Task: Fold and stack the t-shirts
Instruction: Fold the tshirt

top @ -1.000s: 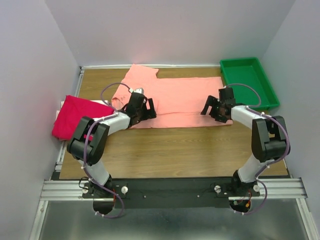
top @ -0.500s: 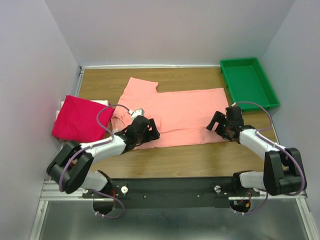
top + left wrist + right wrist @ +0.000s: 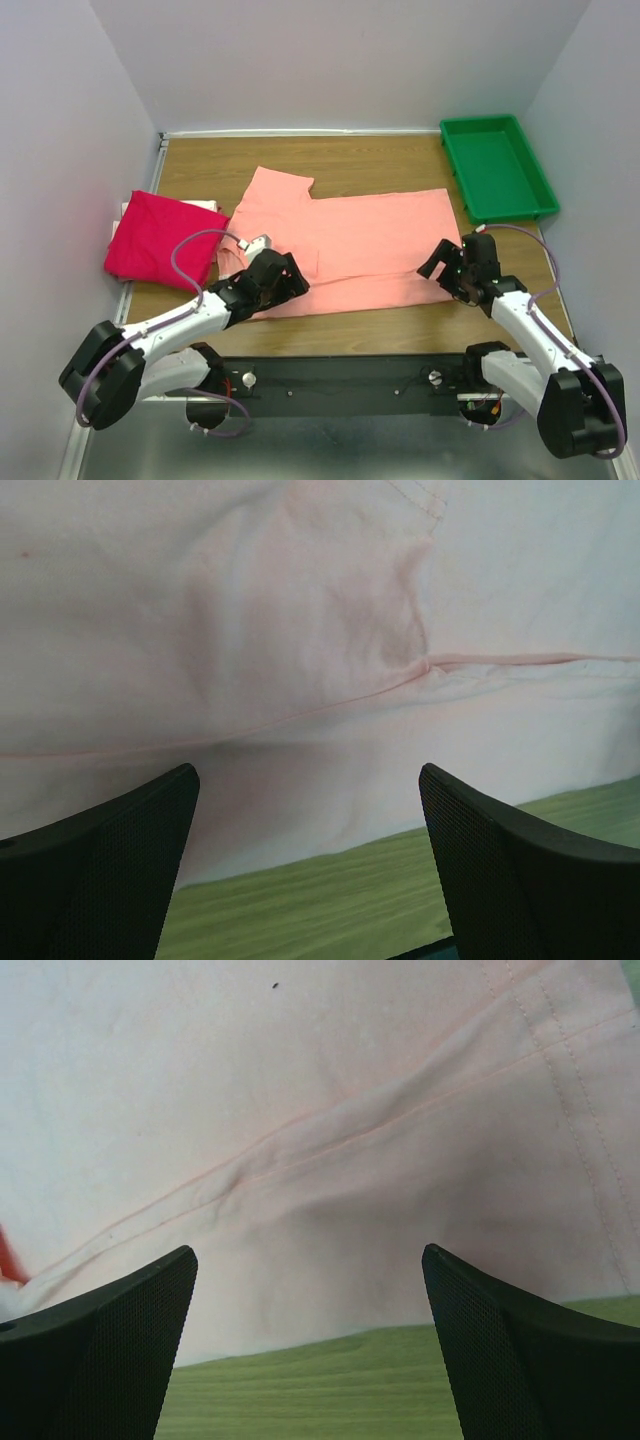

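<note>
The salmon t-shirt [image 3: 360,235] lies spread across the middle of the table, one sleeve pointing to the back left. Its near hem [image 3: 330,820] shows as pale cloth in both wrist views [image 3: 330,1160]. The magenta-red t-shirt [image 3: 155,238] lies folded flat at the left edge. My left gripper [image 3: 284,279] is low over the salmon shirt's near left edge, open, with nothing between its fingers [image 3: 110,870]. My right gripper [image 3: 452,266] stands open at the shirt's near right corner, also holding nothing; its fingers [image 3: 520,1350] frame the hem and the bare wood.
A green plastic tray [image 3: 520,195] stands at the back right. A strip of bare wooden table [image 3: 400,325] runs between the shirt's hem and the black base rail [image 3: 340,375]. Grey walls close in the left, right and back.
Both arms have drawn back towards the near edge, grippers staying open. The salmon shirt's near hem now lies closer to the front than one second ago.
</note>
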You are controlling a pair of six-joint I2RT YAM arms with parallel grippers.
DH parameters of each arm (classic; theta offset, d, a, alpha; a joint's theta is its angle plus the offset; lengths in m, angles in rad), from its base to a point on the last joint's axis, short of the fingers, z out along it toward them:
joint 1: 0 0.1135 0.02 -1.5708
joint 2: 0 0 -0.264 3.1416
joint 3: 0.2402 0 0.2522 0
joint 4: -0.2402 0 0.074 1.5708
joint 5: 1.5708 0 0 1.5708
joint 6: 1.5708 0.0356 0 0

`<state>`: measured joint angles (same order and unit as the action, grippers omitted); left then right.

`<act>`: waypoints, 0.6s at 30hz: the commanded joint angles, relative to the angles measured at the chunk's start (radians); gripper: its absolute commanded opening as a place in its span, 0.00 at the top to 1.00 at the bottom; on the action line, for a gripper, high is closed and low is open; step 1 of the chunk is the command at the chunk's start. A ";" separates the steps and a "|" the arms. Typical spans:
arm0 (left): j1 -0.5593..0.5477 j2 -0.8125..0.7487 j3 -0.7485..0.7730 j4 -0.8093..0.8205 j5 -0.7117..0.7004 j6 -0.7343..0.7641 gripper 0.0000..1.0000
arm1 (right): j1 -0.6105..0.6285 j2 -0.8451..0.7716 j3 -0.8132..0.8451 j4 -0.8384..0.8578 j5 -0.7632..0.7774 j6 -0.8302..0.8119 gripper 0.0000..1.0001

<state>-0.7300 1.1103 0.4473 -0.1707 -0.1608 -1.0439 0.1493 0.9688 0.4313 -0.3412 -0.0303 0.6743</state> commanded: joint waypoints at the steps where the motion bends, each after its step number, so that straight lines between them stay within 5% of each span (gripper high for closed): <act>1: -0.008 -0.104 0.070 -0.185 -0.124 -0.038 0.02 | 0.003 -0.044 0.065 -0.085 -0.005 -0.007 0.00; 9: 0.042 -0.058 0.314 -0.217 -0.358 0.077 0.02 | 0.001 -0.047 0.136 -0.102 0.007 -0.054 0.00; 18: 0.363 0.363 0.732 -0.102 -0.235 0.372 0.02 | 0.003 0.014 0.176 -0.104 0.064 -0.101 0.00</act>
<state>-0.4339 1.3251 1.0302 -0.3225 -0.4141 -0.8326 0.1493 0.9630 0.5732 -0.4152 -0.0200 0.6052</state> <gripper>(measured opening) 0.984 0.997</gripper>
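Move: The shirt's far-left sleeve lies about 25 cm ahead of the left hand and 3 cm to its left, roughly 1 cm lower. The shirt's near edge is some 6 cm straight behind the hand, and the folded red shirt sits about 34 cm to its left and 10 cm ahead. From the right hand, that sleeve is some 44 cm left, 24 cm ahead and 2 cm lower. The pink shirt is released as the left hand comes free of its near part, goes up first, then sweeps forward and somewhat left over the cloth towards the far-left sleeve, about 16 cm out and 14 cm up. Its wrist turns counter-clockwise and tips the fingers upward, fingers staying wide open. The right hand, also open, rises some 4 cm, edges forward, then hovers over the near-right part. ##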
